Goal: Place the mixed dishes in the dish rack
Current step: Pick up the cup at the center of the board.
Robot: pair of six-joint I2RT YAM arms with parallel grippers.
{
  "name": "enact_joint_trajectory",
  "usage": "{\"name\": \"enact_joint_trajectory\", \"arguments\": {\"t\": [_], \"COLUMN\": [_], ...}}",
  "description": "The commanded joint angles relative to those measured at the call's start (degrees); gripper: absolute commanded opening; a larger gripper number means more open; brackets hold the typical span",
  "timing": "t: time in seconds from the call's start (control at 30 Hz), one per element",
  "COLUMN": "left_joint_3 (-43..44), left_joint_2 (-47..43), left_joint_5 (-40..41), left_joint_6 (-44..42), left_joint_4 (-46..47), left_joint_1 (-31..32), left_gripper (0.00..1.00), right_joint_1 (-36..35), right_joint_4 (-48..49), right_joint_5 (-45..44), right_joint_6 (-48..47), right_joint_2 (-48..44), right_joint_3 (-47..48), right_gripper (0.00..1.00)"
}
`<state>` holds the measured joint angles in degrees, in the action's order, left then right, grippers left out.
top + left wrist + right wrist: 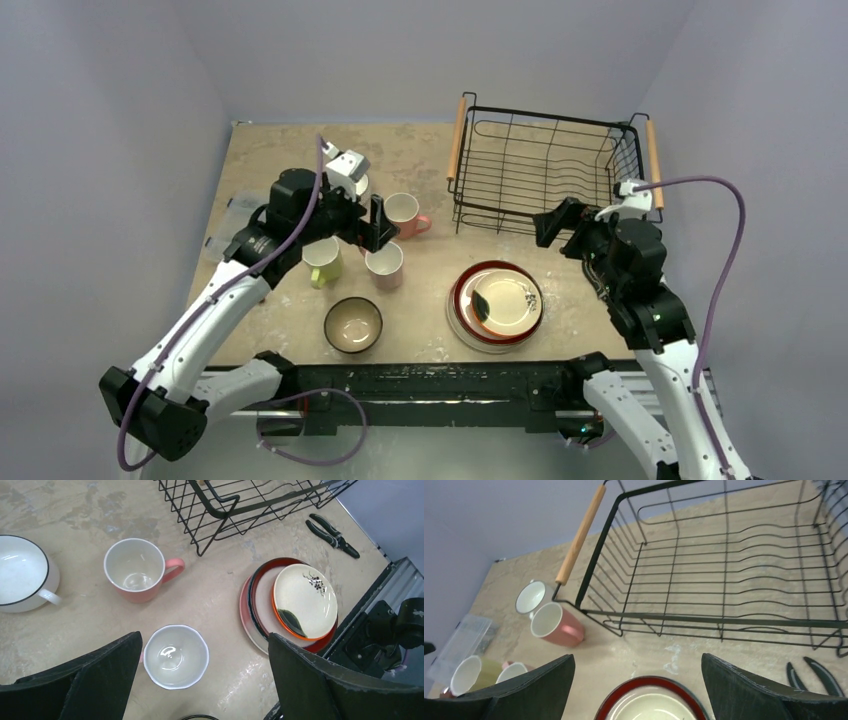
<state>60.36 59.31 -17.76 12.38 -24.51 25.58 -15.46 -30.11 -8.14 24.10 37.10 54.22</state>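
Observation:
The dish rack (457, 140), a black wire basket with wooden handles, stands empty at the back right. A stack of plates (495, 305) lies in front of it, a cream plate with an orange rim on top. A salmon mug (403, 213), a pale pink mug (384, 265), a yellow-green mug (322, 260) and a bowl (352, 325) with a cream inside sit left of centre. My left gripper (205, 645) hangs open above the pale pink mug (175, 656). My right gripper (638, 662) is open above the far edge of the plates (651, 702), just before the rack (724, 621).
A white mug (22, 575) stands beyond the salmon mug (135, 570). Black pliers (332, 535) lie on the table right of the plates (295, 605). A clear plastic box (459, 640) sits near the table's left edge.

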Motion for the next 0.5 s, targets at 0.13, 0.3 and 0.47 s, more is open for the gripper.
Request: {"name": "enact_joint_trajectory", "arguments": {"t": [0.13, 0.3, 0.47], "left_joint_3": [8.91, 13.31, 15.80], "left_joint_2": [9.64, 15.61, 20.06], "left_joint_5": [7.17, 12.85, 19.43], "left_joint_6": [-2.99, -3.25, -3.32], "left_joint_4": [-9.83, -16.69, -21.16], "left_joint_1": [2.97, 2.94, 2.88], "left_gripper": [0.91, 0.85, 0.71], "right_joint_1": [0.01, -1.76, -5.51], "right_joint_4": [11.41, 19.18, 21.32], "right_joint_5": [21.72, 27.95, 26.03], "right_joint_6": [4.22, 10.42, 12.30], "right_joint_2": [0.62, 2.58, 2.56], "right_joint_3": [-8.99, -17.10, -20.20], "right_gripper": [0.99, 0.99, 0.99]}}
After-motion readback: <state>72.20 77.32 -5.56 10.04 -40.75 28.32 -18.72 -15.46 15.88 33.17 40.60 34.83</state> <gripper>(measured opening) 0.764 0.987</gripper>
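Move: The near pink cup at the middle of the table lies almost under the left hand: about 3 cm ahead, 1 cm to the right and 21 cm down. The far pink cup is some 14 cm ahead and 5 cm right, the green cup 4 cm ahead and 12 cm left, the bowl 10 cm back and 6 cm left. From the right hand, that near pink cup is roughly 31 cm left, 3 cm ahead and 25 cm down; the plate stack lies 6 cm left and 5 cm back. Down towards the near pink cup goes the left hand, sinking about 7 cm and easing a little forward, while its fingers tip steeply downward and start to narrow from wide open. The right hand, still open, sinks some 11 cm and swings 9 cm left past the rack to above the plate stack, turning counter-clockwise and tipping down. Neither touches anything. ##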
